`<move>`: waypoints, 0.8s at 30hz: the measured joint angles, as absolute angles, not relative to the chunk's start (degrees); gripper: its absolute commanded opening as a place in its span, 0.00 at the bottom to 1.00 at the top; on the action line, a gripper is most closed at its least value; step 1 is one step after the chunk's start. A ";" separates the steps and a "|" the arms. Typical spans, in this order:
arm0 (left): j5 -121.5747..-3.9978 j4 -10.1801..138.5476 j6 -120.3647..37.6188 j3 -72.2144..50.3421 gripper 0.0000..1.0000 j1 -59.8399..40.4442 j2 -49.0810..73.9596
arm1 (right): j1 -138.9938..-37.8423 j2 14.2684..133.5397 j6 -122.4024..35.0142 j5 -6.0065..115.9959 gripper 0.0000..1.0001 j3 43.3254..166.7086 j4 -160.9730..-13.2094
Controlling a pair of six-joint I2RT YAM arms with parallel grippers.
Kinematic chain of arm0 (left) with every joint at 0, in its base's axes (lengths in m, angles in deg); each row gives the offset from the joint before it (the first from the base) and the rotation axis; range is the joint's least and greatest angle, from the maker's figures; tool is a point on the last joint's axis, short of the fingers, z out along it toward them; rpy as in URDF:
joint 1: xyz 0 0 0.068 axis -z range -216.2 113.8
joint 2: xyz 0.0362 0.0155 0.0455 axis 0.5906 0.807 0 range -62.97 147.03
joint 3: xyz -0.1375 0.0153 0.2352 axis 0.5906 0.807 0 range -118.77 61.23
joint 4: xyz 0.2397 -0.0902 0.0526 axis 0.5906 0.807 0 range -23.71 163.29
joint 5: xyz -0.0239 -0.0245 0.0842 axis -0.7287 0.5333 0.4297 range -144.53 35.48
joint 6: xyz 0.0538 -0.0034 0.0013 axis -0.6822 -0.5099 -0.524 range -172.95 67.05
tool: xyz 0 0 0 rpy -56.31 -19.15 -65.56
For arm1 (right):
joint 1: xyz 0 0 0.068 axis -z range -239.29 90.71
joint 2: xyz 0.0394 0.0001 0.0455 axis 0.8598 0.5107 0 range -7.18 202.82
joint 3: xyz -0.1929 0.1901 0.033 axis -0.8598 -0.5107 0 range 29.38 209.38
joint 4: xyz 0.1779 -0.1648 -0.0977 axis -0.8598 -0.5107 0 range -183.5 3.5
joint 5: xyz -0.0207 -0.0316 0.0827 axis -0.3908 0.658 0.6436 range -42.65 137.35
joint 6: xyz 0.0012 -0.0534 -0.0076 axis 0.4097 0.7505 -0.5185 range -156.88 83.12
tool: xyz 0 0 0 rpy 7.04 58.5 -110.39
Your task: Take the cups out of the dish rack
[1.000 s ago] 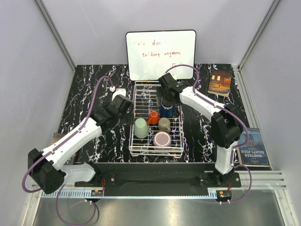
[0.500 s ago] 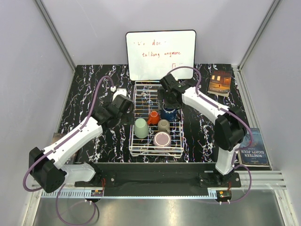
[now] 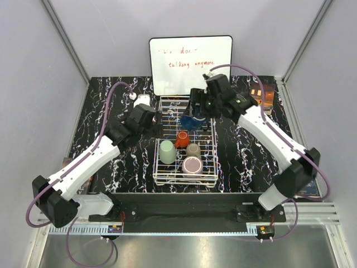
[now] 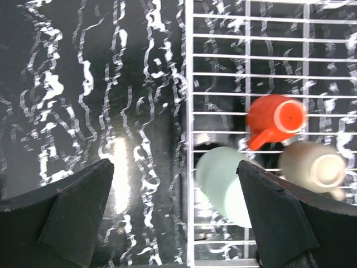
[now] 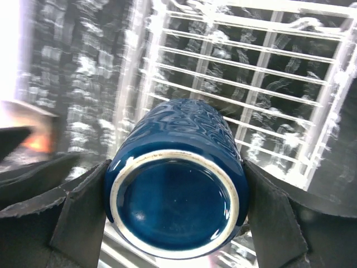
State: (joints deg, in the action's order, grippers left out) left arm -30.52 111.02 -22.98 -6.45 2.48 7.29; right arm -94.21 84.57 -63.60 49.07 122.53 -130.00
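Observation:
The white wire dish rack [image 3: 158,167] stands mid-table. In it lie a mint green cup [image 3: 167,151], an orange-red cup [image 3: 182,139], a taupe cup [image 3: 194,149] and a pink-lilac cup [image 3: 192,166]. My right gripper [image 3: 194,115] is shut on the dark blue cup [image 3: 188,124] and holds it above the rack's far half. The right wrist view shows the blue cup's base [image 5: 175,192] between both fingers [image 5: 83,206] over the rack [image 5: 251,72]. My left gripper [image 3: 159,117] is open over the rack's left rim [image 4: 188,111], with the mint cup [image 4: 223,181], orange cup [image 4: 276,116] and taupe cup [image 4: 318,164] to its right.
A whiteboard [image 3: 191,64] with red writing leans at the back, just behind the rack. A book [image 3: 262,96] lies at the back right, and another [image 3: 307,178] at the right edge behind my right arm. Enclosure walls close both sides.
My right arm has raised the dark blue cup up out of the rack and swung its elbow out to the right. My left gripper has risen slightly by the rack's left rim.

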 measured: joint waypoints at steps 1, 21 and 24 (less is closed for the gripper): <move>-30.82 110.47 -22.80 -6.45 0.99 2.48 7.12 | -93.57 82.99 -64.47 50.73 0.00 120.80 -127.95; -62.58 67.59 -2.71 12.04 0.76 -7.42 -6.41 | -78.03 72.79 -111.55 84.00 0.00 80.06 -52.19; -65.16 63.87 -0.92 12.79 0.74 -7.42 -5.78 | -78.03 73.27 -114.35 85.51 0.00 79.93 -48.41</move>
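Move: The blue mug, already clear of the rack in the right fingers, has its middle some 3 cm below and 2 cm left of that hand, 1 cm ahead. The left gripper it is being taken to is about 20 cm left, 5 cm back and 4 cm lower. From the left hand the mug is 18 cm right, 6 cm ahead and 1 cm above; the red cup 15 cm right, 5 cm ahead, and the green cup 8 cm right, 2 cm back, both some 16 cm down. Keeping its grip on the base end of the blue mug, the right hand rises about 7 cm and rolls some 60 degrees, left side up, swinging briefly left and back, so its fingers end pointing left. The empty left hand climbs about 10 cm, then goes 7 cm right towards the mug, rolling right side up until its fingers point at the mouth and narrowing partway without touching. ##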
